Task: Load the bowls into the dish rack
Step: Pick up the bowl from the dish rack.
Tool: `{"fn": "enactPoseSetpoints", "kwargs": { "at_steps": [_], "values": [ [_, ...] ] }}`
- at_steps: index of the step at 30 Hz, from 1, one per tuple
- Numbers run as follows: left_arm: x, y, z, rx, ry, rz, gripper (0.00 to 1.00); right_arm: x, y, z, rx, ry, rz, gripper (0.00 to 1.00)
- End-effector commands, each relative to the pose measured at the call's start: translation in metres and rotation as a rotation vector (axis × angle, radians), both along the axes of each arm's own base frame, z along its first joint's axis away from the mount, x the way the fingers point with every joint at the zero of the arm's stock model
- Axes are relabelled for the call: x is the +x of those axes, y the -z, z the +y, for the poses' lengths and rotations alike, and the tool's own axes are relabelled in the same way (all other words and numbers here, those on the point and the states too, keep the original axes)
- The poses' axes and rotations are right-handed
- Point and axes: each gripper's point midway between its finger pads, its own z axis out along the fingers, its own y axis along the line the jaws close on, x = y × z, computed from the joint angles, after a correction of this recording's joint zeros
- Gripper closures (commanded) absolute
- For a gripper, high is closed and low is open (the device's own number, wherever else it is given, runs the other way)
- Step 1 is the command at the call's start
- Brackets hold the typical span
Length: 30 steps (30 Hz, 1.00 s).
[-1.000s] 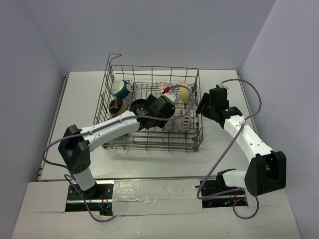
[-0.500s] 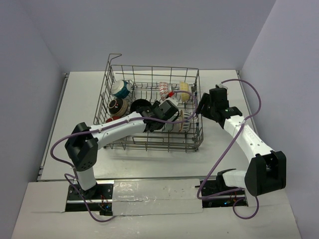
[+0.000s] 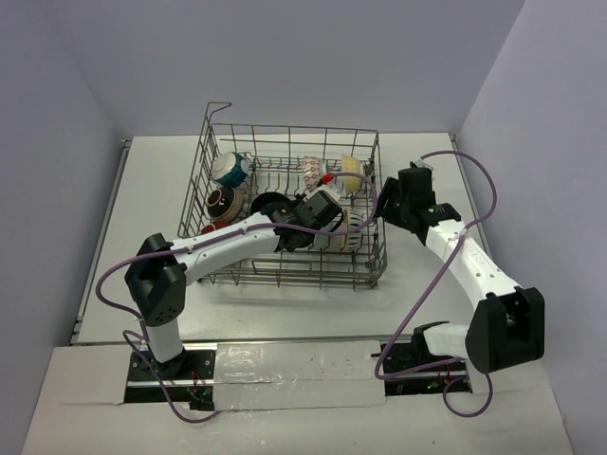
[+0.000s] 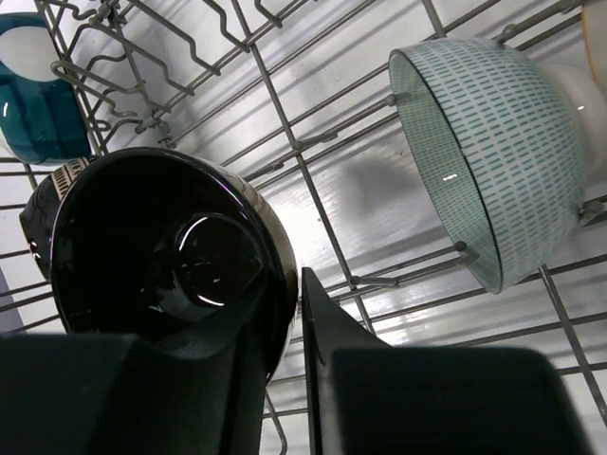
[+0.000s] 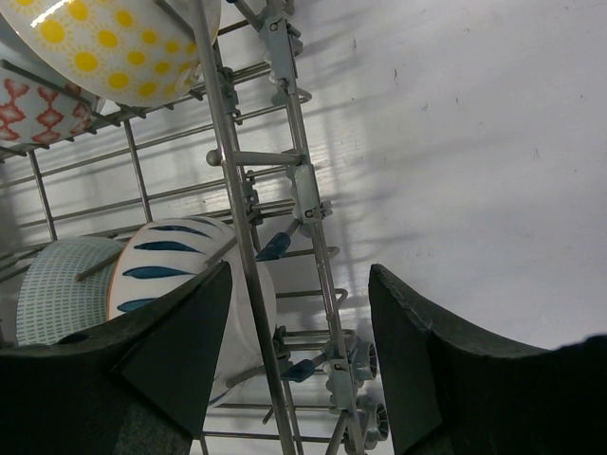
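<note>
The grey wire dish rack (image 3: pixel 203 172) holds several bowls on edge. A glossy black bowl (image 4: pixel 161 246) stands near its middle (image 3: pixel 269 203). My left gripper (image 4: pixel 285 284) reaches into the rack (image 3: pixel 302 216) and is shut on that bowl's rim, one finger inside and one outside. A green-checked bowl (image 4: pixel 493 142) leans on the tines to the right. My right gripper (image 5: pixel 300 270) hangs open at the rack's right wall (image 3: pixel 384 204), its fingers astride an upright wire (image 5: pixel 228 161) and holding nothing. A blue-striped white bowl (image 5: pixel 190 275) sits just inside that wall.
A teal and white bowl (image 3: pixel 230 169) and a dark patterned bowl (image 3: pixel 223 202) sit at the rack's left. A red-patterned bowl (image 3: pixel 315 169) and a yellow-dotted bowl (image 3: pixel 351 173) stand at the back right. The white table (image 3: pixel 152 190) surrounds the rack.
My left gripper has moved slightly down and closed its jaws from wide open onto the black bowl's rim. The right arm has stayed put.
</note>
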Motion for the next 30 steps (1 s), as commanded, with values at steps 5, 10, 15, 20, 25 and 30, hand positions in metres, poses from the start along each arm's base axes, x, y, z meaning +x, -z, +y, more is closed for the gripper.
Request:
{"fn": "enactPoseSetpoints", "kwargs": {
  "at_steps": [5,10,15,20,25,30],
  "values": [
    [0.004,-0.010,-0.003,0.008,-0.017,-0.028,0.97,0.004,-0.009,0.000,0.016,0.004,-0.044,0.33],
    [0.003,-0.018,-0.004,-0.010,-0.014,-0.024,1.00,0.003,-0.009,0.000,0.018,0.003,-0.045,0.33],
    [0.001,-0.041,-0.013,-0.097,-0.031,-0.018,1.00,0.004,-0.010,0.002,0.022,-0.003,-0.047,0.33],
    [-0.008,-0.086,-0.034,-0.330,0.018,-0.014,1.00,0.004,-0.011,0.003,0.028,-0.011,-0.048,0.33],
    [-0.010,-0.116,-0.038,-0.572,0.028,0.040,1.00,0.003,-0.011,0.003,0.026,-0.011,-0.051,0.33],
    [-0.012,-0.158,-0.029,-0.957,0.083,0.066,1.00,0.004,-0.011,0.002,0.023,-0.010,-0.051,0.33]
  ]
}}
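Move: The black bowl stands close to the left fingers, which are already astride its right wall: its middle is about 6 cm to their left, level fore and aft, some 3 cm lower. The green bowl sits roughly 7 cm right and 3 cm back, 6 cm below; the red-and-white bowl about 8 cm ahead and 3 cm right. The brown patterned bowl is 16 cm left, level. From the right hand the black bowl lies about 24 cm left and 1 cm back. The left fingers close the rest of the way and pinch the black bowl's right wall, one pad inside and one outside, sinking barely a centimetre as they shut. They then lift the bowl up out of the rack by about 8 cm, faster towards the end, drifting some 2 cm right and slightly back, while the wrist rolls about 35 degrees, its left side dropping. ##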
